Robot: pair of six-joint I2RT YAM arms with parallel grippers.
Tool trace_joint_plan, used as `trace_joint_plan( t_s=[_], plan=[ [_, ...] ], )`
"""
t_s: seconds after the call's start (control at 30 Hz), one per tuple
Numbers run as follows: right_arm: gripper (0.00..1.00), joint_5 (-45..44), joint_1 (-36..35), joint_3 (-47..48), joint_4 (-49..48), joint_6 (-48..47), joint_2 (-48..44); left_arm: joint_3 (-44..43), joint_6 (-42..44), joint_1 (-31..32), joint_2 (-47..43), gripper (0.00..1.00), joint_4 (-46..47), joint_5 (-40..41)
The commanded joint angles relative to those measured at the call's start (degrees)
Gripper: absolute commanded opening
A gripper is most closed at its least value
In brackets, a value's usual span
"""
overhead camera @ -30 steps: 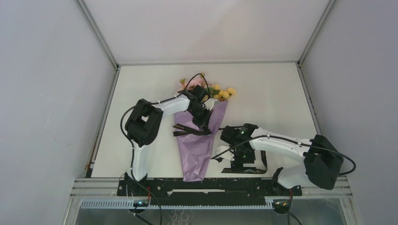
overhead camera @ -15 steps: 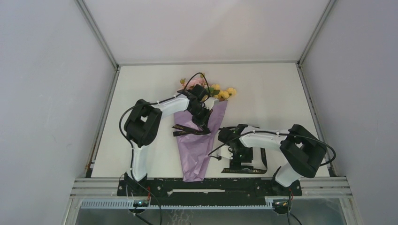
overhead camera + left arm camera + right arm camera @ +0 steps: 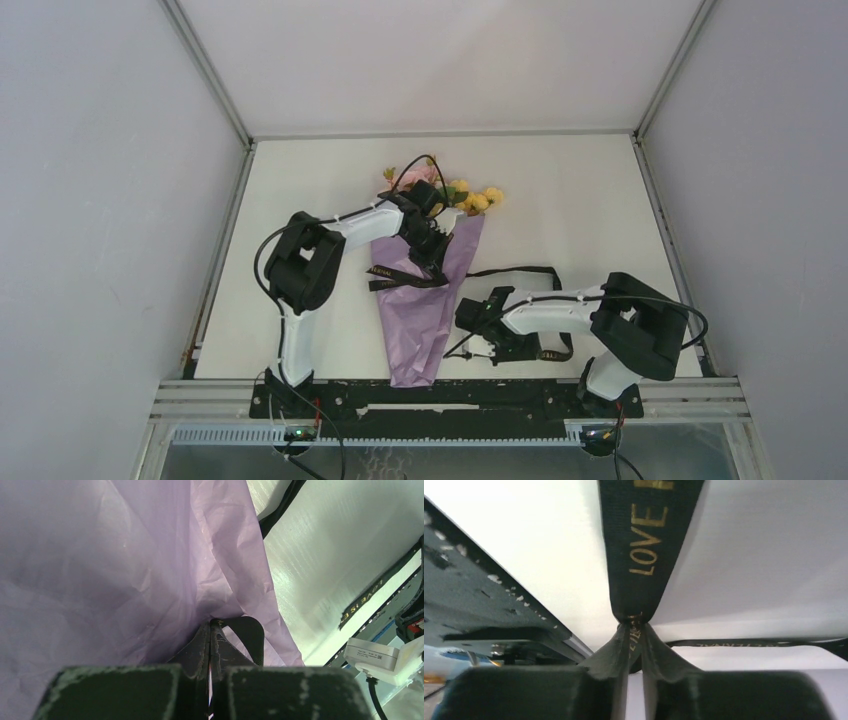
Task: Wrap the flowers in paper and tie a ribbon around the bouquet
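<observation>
The bouquet (image 3: 425,300) lies in the middle of the table: a cone of lilac paper (image 3: 110,565) with its point toward me and the pink and yellow flowers (image 3: 440,188) at the far, wide end. The dark ribbon (image 3: 403,279) crosses the cone's upper half. My left gripper (image 3: 436,262) rests on the cone, shut on a loop of that ribbon (image 3: 251,636). My right gripper (image 3: 478,345) is low, right of the cone's tip, shut on a stretch of ribbon (image 3: 644,545) with gold lettering. More ribbon trails over the table (image 3: 522,270).
A dark rail and aluminium frame (image 3: 450,395) run along the near edge, close beside my right gripper (image 3: 634,625). Grey walls enclose the white table (image 3: 600,200) on three sides. A slack ribbon strand (image 3: 749,642) lies across the table beyond the right fingers.
My right arm has brought its gripper down a little, and the jaws went from wide open to shut on the ribbon. The left arm stayed still.
</observation>
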State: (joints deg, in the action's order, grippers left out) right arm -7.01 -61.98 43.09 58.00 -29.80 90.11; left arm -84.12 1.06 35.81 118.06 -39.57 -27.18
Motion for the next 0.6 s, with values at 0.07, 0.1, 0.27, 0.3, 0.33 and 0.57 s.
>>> trace_joint_plan(
  t_s=[0.07,0.1,0.27,0.3,0.33,0.57],
  plan=[
    [0.0,5.35,-0.94,1.77,-1.61,1.76,-2.85,0.0,1.55,-0.3,-3.36,0.0,-0.25,0.17],
    [0.0,5.9,-0.08,2.73,-0.81,2.11,-4.64,0.0,1.69,-0.25,-3.44,0.0,-0.24,0.25],
    [0.0,12.17,9.66,12.38,-0.71,4.55,-20.04,-0.47,2.53,-0.22,-4.02,0.0,-0.51,1.35],
    [0.0,16.14,12.57,14.17,-2.85,5.35,-23.64,-0.56,2.62,-0.22,-4.06,0.0,-0.55,1.35],
    [0.0,21.61,15.63,15.21,-6.74,6.53,-27.52,-0.67,2.63,-0.26,-4.04,0.0,-0.58,1.32],
    [0.0,47.48,21.34,10.48,-50.49,27.01,-38.02,-1.04,3.56,-0.29,-3.62,0.0,-0.51,1.11]
  ],
)
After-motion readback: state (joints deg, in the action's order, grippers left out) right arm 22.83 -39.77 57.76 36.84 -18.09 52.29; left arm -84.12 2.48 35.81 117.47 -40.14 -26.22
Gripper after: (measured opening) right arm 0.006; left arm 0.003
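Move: The ribbon's loose right-hand tail is already between the right hand's part-closed fingertips, just above the table. From there the wrapped purple paper's middle lies some 25 cm left and 12 cm ahead, the flower heads about 22 cm left and 34 cm ahead. From the left hand, shut on the ribbon where it crosses the paper, that tail is roughly 22 cm to the right, 16 cm back and 2 cm lower. Steeply up, after a brief stay low while the fingers finish shutting on the ribbon tail, the right hand whips some 23 cm off the table, also going about 13 cm left and 8 cm forward. The wrist rolls by roughly 75 degrees, so the fingers swing from pointing down to pointing left across the paper. The left hand stays put, still pinching the ribbon on the paper. ##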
